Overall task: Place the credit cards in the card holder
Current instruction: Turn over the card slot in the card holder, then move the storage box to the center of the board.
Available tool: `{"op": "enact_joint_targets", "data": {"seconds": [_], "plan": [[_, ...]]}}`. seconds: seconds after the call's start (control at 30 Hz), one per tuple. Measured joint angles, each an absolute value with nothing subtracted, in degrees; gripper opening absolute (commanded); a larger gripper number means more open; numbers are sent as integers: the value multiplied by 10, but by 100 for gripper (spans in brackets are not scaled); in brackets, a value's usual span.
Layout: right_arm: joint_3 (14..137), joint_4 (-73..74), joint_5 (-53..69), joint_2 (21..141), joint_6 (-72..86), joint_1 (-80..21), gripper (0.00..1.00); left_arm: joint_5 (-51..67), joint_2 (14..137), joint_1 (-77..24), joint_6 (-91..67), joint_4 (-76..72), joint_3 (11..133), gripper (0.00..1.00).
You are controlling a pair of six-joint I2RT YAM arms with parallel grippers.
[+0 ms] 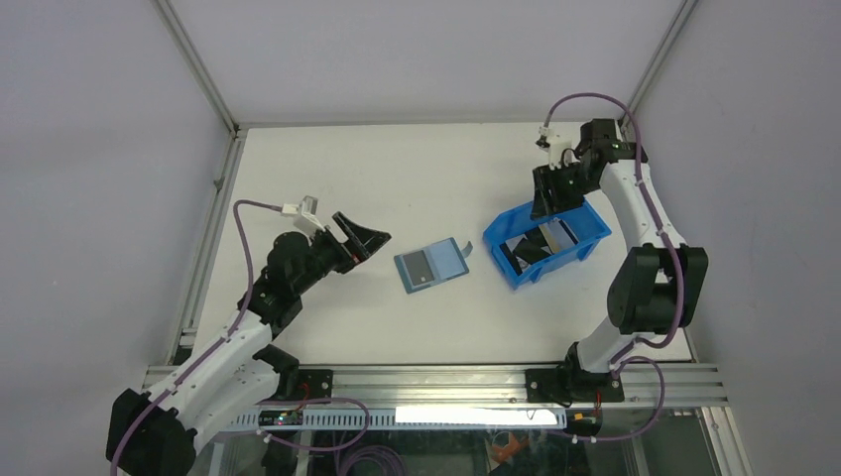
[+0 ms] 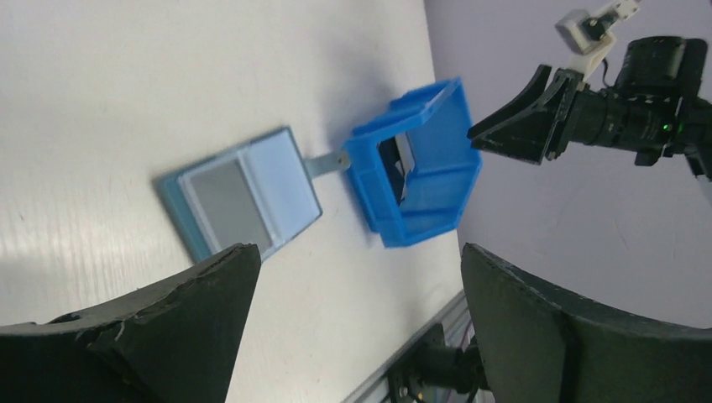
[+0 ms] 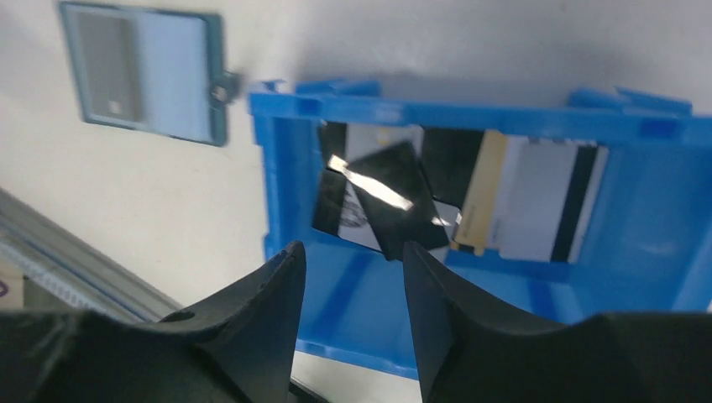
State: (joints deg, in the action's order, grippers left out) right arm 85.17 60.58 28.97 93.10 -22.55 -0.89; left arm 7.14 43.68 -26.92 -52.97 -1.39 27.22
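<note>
The teal card holder (image 1: 430, 266) lies open and flat on the table, showing a grey pocket and a pale panel; its snap tab points toward the bin. It also shows in the left wrist view (image 2: 239, 195) and in the right wrist view (image 3: 147, 74). The credit cards lie in the blue bin: black ones (image 3: 390, 197) overlap at the left, and a pale one with a dark stripe (image 3: 529, 197) is beside them. My left gripper (image 1: 365, 233) hangs open and empty just left of the holder. My right gripper (image 3: 353, 252) is open over the bin's rim, holding nothing.
The bright blue plastic bin (image 1: 585, 223) stands right of the card holder, tilted on the white table. Metal frame rails run along the table's left, back and near edges. The right arm reaches over the bin from the back right corner.
</note>
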Motion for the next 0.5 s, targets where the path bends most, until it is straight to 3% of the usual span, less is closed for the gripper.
{"op": "enact_joint_targets", "data": {"seconds": [0.2,0.5], "plan": [[811,599,207,948,-254,-1,52,138,539,-271,-589,-82,236,78],[722,522,168,966,-285,-20,43,154,690,-355,-613,-157,256,60]]}}
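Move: The card holder lies open on the table, some 9 cm to the left gripper's right, about 1 cm farther out and roughly 17 cm below it; the blue tray is about 23 cm to the right of the holder and 4 cm farther out. From the right gripper, the tilted black card in the tray lies about 15 cm below, 3 cm back and 1 cm left. The striped card sits 6 cm to the right of that card and 4 cm farther out. Bring the left gripper down about 9 cm and to the right about 8 cm towards the card holder, drawing slightly back late, while tipping it down, turning it a little clockwise and narrowing the wide-open fingers to about two thirds. Meanwhile sink the empty right gripper about 9 cm towards the cards in the blue tray, first easing right, fingers staying half open and swinging some 10 to 15 degrees nearer vertical. ##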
